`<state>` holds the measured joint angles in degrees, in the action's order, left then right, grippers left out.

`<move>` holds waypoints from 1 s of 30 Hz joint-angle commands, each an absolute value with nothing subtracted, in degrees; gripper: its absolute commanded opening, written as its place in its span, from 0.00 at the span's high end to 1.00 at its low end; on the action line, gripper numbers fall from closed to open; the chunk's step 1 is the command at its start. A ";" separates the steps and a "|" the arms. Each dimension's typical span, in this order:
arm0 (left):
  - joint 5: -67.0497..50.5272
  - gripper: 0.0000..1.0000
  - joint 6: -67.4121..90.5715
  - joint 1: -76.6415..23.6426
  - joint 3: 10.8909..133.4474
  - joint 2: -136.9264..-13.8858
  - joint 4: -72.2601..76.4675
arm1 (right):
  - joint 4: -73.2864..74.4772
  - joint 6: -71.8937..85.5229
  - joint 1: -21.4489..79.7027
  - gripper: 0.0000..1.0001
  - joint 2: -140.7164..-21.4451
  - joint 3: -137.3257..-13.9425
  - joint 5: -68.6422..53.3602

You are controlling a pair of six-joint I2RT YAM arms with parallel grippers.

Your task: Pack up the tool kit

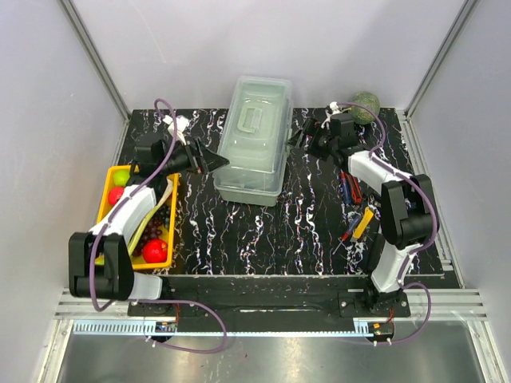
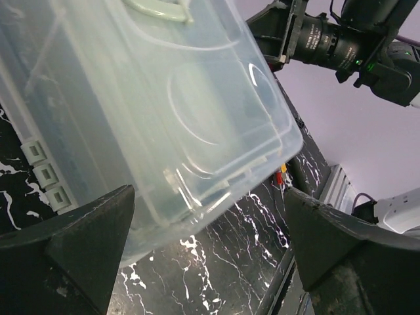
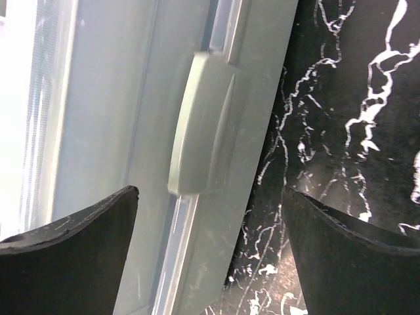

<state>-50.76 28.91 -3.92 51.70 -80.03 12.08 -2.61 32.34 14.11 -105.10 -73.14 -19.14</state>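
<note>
The tool kit's pale grey-green toolbox (image 1: 254,148) stands shut at mid-table, handle (image 1: 253,120) on its translucent lid. My left gripper (image 1: 221,162) is open at the box's left side, nothing between its fingers; in the left wrist view the lid (image 2: 164,98) fills the frame above the gripper (image 2: 210,243). My right gripper (image 1: 295,137) is open at the box's right side, facing a side latch (image 3: 202,125) that sits just ahead of the gripper (image 3: 210,236). Loose hand tools lie on the right: a red and blue one (image 1: 345,188) and yellow and red ones (image 1: 358,225).
A yellow tray (image 1: 106,197) of produce sits at the left under my left arm. A green round fruit (image 1: 366,104) lies at the back right corner. Grey walls close the table at the back and sides.
</note>
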 commanded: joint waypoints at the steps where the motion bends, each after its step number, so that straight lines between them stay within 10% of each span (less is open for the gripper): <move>1: -46.60 0.01 23.39 -4.66 52.64 -73.31 5.47 | -7.12 34.54 16.96 0.03 -103.19 -74.45 -20.40; 11: -25.76 0.01 27.50 -4.57 66.87 -76.71 -1.76 | -7.29 37.35 16.88 0.02 -93.18 -70.40 -19.95; 23: -37.70 0.02 32.87 -5.98 72.43 -91.59 -2.64 | -4.75 37.53 20.21 0.12 -94.66 -72.95 -28.31; 30: -40.51 0.05 32.69 -6.59 65.32 -87.29 -0.27 | 3.86 36.83 24.07 0.44 -96.59 -75.24 -25.50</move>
<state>-36.93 32.29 -6.13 69.01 -92.55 -4.58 -1.61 37.98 21.93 -96.66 -72.07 -26.20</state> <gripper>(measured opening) 0.965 0.616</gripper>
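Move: Beside the tool box, whose long side now runs forward, stand both open hands. From the left hand the box's middle lies about 8 cm ahead, 13 cm right and some 11 cm down; from the right, about 4 cm back, 13 cm left and 3 cm lower. The latch is level with the right hand, 4 cm to its left and slightly below. The yellow produce tray lies some 21 cm back and 24 cm left of the left hand, 20 cm down. Climbing about 10 cm beside the latch side, the right hand then comes left over the lid's near-side long edge, ending some 7 cm left, 6 cm back and 7 cm higher, its fingers partly closing around that edge. The left hand arcs forward about 8 cm, up and then down again, fingers open, turning counter-clockwise and tipping down some 15 degrees to straddle the lid's opposite long edge. ##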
